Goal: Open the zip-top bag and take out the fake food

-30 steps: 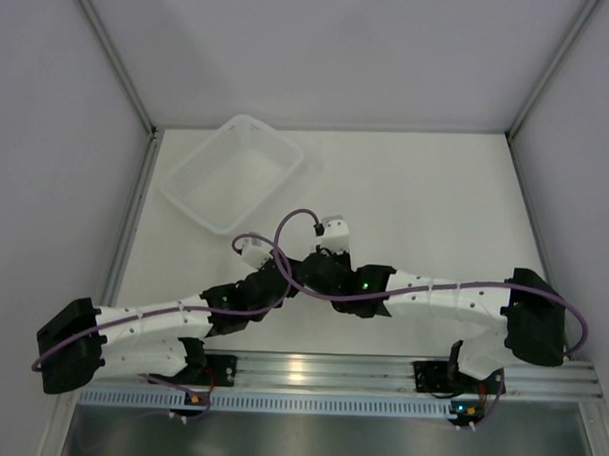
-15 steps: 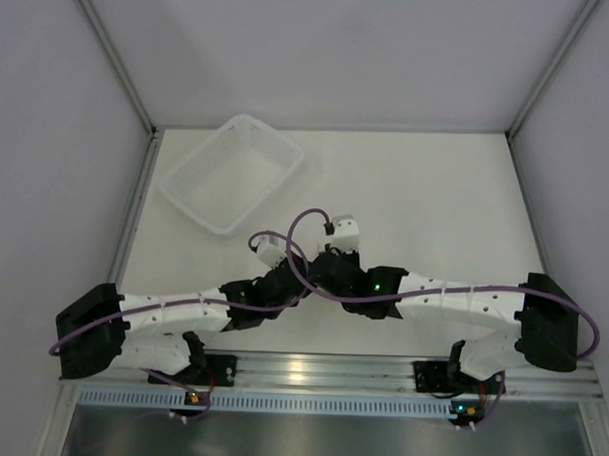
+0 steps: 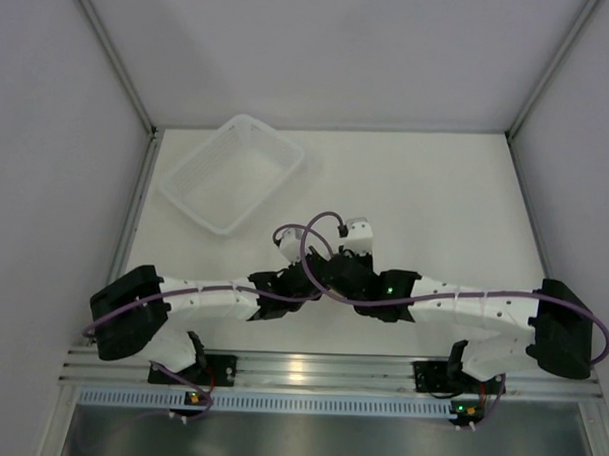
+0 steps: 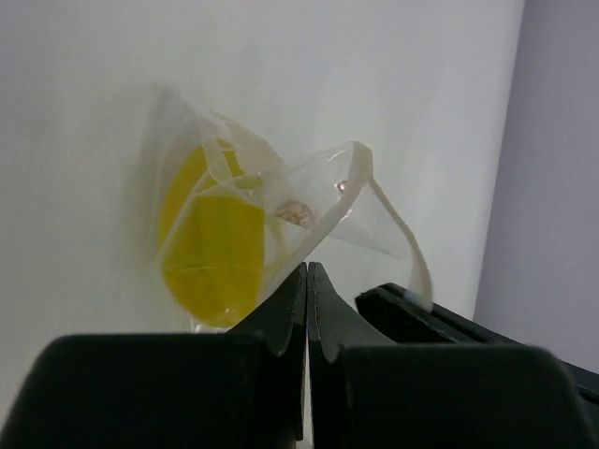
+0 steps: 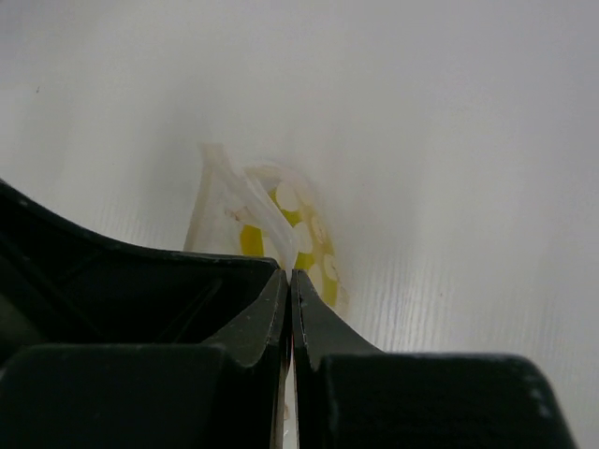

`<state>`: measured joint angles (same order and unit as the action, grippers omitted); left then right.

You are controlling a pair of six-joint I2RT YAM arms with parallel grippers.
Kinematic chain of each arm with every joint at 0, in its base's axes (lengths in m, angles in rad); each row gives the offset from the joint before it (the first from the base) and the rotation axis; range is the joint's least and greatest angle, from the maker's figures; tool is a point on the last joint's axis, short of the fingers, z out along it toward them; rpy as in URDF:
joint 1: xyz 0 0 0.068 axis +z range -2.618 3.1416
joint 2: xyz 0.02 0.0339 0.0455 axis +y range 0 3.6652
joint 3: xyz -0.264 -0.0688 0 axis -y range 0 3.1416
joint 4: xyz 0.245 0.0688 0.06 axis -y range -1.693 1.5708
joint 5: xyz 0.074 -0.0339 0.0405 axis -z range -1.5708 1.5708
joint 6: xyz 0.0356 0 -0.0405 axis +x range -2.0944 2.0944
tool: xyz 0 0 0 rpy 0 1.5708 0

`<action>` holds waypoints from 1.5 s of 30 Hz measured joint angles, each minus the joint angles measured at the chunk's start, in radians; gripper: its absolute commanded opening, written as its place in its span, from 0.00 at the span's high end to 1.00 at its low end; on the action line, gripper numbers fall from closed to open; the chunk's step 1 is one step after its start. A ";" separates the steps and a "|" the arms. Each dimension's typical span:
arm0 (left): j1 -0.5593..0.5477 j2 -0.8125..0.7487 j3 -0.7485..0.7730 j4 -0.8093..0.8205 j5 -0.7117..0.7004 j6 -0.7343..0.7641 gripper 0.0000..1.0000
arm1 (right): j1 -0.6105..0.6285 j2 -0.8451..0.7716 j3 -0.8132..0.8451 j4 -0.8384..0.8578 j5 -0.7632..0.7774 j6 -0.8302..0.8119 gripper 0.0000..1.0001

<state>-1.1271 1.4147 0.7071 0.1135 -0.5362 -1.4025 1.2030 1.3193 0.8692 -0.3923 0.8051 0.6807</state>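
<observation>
The zip-top bag (image 4: 323,182) is a small clear pouch hanging just above the white table, with the yellow fake food (image 4: 215,253) inside its lower part. My left gripper (image 4: 307,271) is shut on one lip of the bag's mouth. My right gripper (image 5: 289,275) is shut on the other lip, a white strip (image 4: 404,245) stretched towards it. In the right wrist view the bag (image 5: 217,192) and the fake food (image 5: 310,259) sit just beyond the fingertips. In the top view both wrists meet mid-table and hide the bag.
A translucent white basket tray (image 3: 231,172) stands at the back left of the table. Grey walls close in the table on three sides. The aluminium rail (image 3: 310,368) with both arm bases runs along the near edge.
Both arms have shifted to the right together, wrists still touching. The left arm has stretched out further from its base. Both grippers stay shut.
</observation>
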 measured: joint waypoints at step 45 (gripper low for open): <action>-0.020 0.176 0.099 -0.087 0.046 0.019 0.46 | 0.022 -0.111 -0.081 -0.018 0.017 -0.020 1.00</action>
<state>-1.1469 1.5909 0.8059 0.0269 -0.4904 -1.3834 1.2247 1.2079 0.7879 -0.4103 0.8219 0.6609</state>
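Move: The bag's open mouth lies right at the tips of the shut left fingers, about 1 cm ahead, 2 cm to the right and 1 cm below. The right fingertips, pinching its rim, are some 3 cm to the left hand's right, level with it. The yellow food in the bag is roughly 6 cm ahead, 1 cm right and 5 cm down. From the right hand, the mouth is about 1 cm ahead, 1 cm left and 1 cm down. The left fingers slip between the two rims of the bag's mouth, sinking about 5 cm while shut, then open to about half against the film and ease some 2 cm right. The right hand keeps its pinch on the rim, rising and shifting right about 2 cm each, then sinking back and ending about 2 cm right of its start. ##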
